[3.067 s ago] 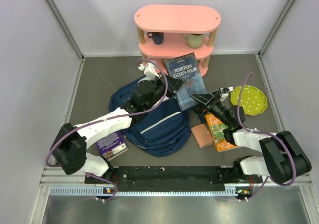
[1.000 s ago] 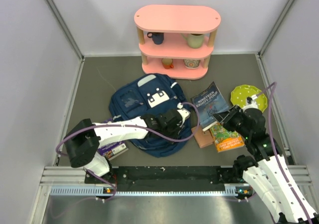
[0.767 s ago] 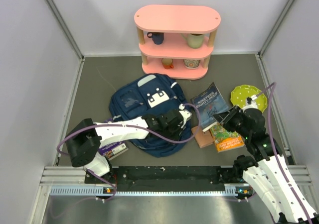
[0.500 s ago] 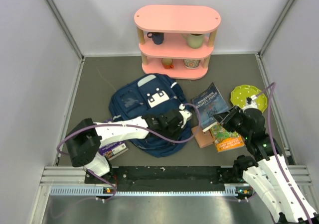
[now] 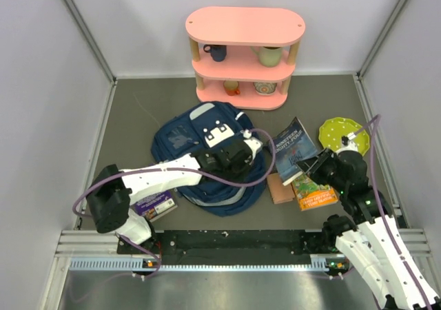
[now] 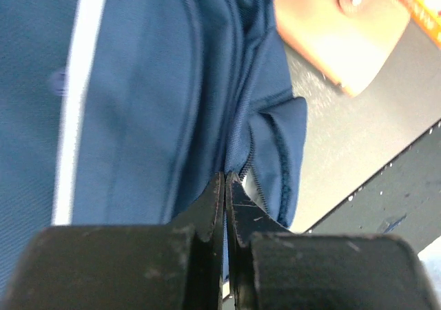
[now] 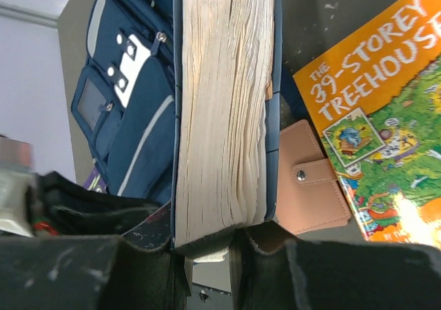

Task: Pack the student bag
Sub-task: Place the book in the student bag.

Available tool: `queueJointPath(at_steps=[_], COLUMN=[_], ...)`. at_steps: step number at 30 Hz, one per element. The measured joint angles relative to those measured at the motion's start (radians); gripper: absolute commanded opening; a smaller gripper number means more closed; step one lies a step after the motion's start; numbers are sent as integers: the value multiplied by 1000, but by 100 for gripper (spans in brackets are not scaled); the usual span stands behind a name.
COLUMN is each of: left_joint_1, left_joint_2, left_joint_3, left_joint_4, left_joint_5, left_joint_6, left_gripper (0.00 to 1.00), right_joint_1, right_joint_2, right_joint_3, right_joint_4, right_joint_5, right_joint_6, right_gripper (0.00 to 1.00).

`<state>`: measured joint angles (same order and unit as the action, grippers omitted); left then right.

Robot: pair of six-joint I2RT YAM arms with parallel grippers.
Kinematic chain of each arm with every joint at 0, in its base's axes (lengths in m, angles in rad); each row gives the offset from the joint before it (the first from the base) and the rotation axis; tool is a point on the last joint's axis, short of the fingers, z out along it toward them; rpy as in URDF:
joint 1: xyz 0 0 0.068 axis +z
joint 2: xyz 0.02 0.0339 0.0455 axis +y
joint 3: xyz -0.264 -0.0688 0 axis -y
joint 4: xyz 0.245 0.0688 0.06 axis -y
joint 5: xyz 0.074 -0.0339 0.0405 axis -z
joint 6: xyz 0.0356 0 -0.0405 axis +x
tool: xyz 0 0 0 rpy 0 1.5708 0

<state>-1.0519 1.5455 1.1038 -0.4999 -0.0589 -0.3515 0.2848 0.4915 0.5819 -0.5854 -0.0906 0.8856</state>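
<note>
The student bag [image 5: 200, 151], navy with thin white stripes and a white patch, lies flat mid-table. My left gripper [image 5: 247, 160] rests on its right side. In the left wrist view the fingers [image 6: 225, 179] are pressed together on the zip seam of the bag [image 6: 138, 103], beside a navy flap. My right gripper [image 5: 309, 164] is shut on a blue paperback [image 5: 293, 143], holding it tilted just right of the bag. The right wrist view shows the paperback's page block [image 7: 220, 103] clamped at the gripper [image 7: 207, 238], with the bag [image 7: 131, 124] beyond.
A tan wallet [image 5: 278, 188] and an orange picture book [image 5: 315, 194] lie under the held book. A green dotted plate [image 5: 342, 135] sits far right. A pink shelf [image 5: 244, 27] with cups stands at the back. A purple book [image 5: 153, 203] lies by the left arm.
The left gripper closed at the bag's zip seam after moving down and toward the front. The right arm drew the paperback back from near the shelf earlier and is now moving slowly.
</note>
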Motion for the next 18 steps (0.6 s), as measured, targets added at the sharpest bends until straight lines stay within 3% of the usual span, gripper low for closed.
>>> queueJointPath(at_steps=[9, 18], left_joint_1=[111, 151], left_joint_2=[-92, -145], left_joint_3=[130, 266], left_joint_4=[-58, -111], left_joint_5=[-55, -214], left_joint_6=[12, 0], left_gripper=[0, 0], right_joint_1=[0, 0], right_joint_2=[-123, -111], right_joint_3=[48, 82], right_joint_4=[-82, -91], right_joint_5=[83, -109], right_joint_6=[-10, 51], right_gripper=[0, 0])
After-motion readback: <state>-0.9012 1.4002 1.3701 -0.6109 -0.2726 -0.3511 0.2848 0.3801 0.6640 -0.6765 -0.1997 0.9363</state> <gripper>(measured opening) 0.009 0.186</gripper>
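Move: The left hand already pinches the opening edge of the student bag, whose middle lies some 11 cm to its left, 5 cm ahead and about 5 cm below; the wallet sits 9 cm to its right and 3 cm back, lower down. From the right hand, which holds the book, the bag's middle is about 27 cm left, 1 cm ahead and 13 cm lower; the wallet is 7 cm left and 6 cm back, the orange book 3 cm right and 6 cm back. The left hand hauls the pinched bag edge up some 15 cm and forward; the right raises the book, easing back. ##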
